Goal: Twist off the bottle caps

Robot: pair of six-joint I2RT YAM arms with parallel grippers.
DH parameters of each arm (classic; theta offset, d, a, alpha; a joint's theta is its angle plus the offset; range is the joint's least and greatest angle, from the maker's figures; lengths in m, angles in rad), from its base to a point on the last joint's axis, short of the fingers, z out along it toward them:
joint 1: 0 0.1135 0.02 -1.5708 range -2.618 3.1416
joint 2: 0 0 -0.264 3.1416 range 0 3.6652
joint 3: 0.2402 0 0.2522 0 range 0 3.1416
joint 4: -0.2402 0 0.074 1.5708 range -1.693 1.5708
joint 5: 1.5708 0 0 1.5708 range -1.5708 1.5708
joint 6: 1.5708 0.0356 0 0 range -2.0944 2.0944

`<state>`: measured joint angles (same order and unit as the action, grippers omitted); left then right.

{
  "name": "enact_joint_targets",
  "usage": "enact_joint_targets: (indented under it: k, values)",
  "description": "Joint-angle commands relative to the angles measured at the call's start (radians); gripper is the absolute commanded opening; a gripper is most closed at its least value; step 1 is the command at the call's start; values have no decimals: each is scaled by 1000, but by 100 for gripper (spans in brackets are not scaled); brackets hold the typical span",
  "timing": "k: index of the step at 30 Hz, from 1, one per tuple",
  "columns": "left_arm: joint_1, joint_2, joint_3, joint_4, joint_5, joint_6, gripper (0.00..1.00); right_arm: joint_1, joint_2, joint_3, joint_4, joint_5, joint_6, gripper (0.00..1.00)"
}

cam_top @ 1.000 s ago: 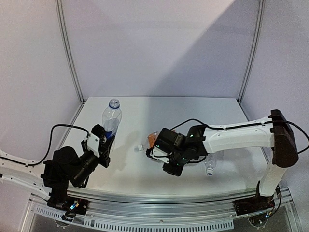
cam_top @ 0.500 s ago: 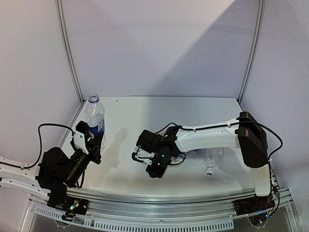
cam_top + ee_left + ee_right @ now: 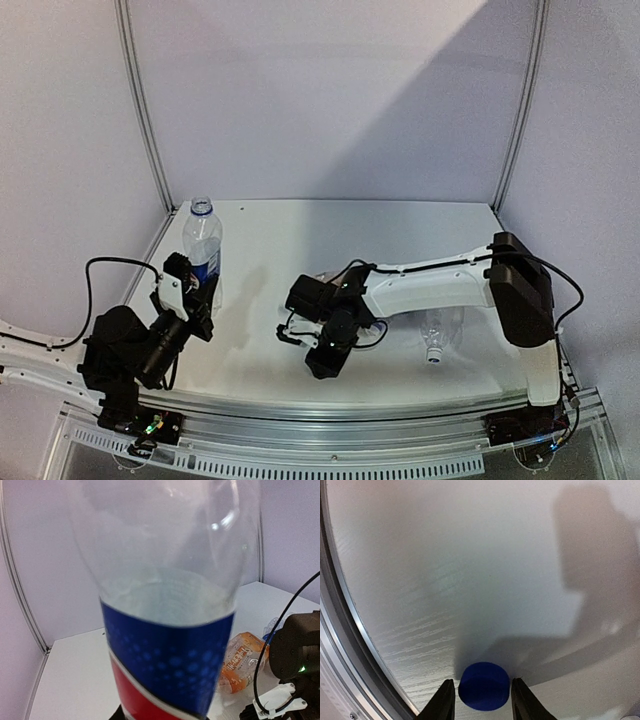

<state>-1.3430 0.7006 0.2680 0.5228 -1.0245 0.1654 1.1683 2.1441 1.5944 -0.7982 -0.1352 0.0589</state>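
Observation:
My left gripper (image 3: 196,292) is shut on the lower part of the Pepsi bottle (image 3: 201,243), which it holds upright at the table's left. That bottle's blue and red label (image 3: 170,665) fills the lower middle of the left wrist view and hides the fingers. My right gripper (image 3: 485,702) points down at the table near the front edge, also seen from above (image 3: 323,360). A blue bottle cap (image 3: 485,686) lies on the table between its fingers (image 3: 445,700), with a thin gap on each side, so the jaws are open. From above the cap is hidden.
The squat orange-labelled bottle (image 3: 243,661) lies on its side behind the right arm. A plain clear bottle (image 3: 435,338) lies at the right. The table's metal front rail (image 3: 340,645) runs close beside the right gripper. Walls enclose the back and sides.
The left arm carried the Pepsi bottle leftward. The right gripper moved left and toward the front edge, came down to the table, and its jaws widened slightly off the blue cap.

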Motion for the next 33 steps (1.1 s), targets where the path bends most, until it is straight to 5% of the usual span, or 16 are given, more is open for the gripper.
enact_joint_targets:
  k: [1,12,23,33]
  values:
    - [13,28,2,28,6,6,0,-5,-55,-50,37,-7,3,42]
    - [13,23,-4,18,47,-22,0,-19,-320,-35,41,68,-23,50]
    - [16,171,37,8,289,-71,0,-40,-759,-341,660,-111,74,53]
    - [16,251,68,-11,425,-99,0,-40,-718,-311,789,-126,133,63]
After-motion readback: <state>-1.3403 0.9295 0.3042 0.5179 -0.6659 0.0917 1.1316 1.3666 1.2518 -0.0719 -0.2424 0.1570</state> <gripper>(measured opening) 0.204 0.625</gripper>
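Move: The blue cap sits between the right fingertips, practically at the hand point and down at table level. From the right hand, the orange-label bottle lies about 18 cm ahead and 3 cm right, and the uncapped bottle in the left grip is some 20 cm left, 4 cm ahead and 28 cm up. From the left hand, the cap is about 19 cm right, 4 cm back and 24 cm below; the orange-label bottle is 14 cm ahead, 22 cm right and 21 cm below. Open the right gripper further to free the blue cap, then lift straight up off the table by about 34 cm, swinging the fingers from pointing down to pointing left at the held bottle, and opening wider as you finish. Keep the left grip on the uncapped bottle and carry it right, towards the right hand, and somewhat down, turning the wrist some 20 degrees clockwise. ##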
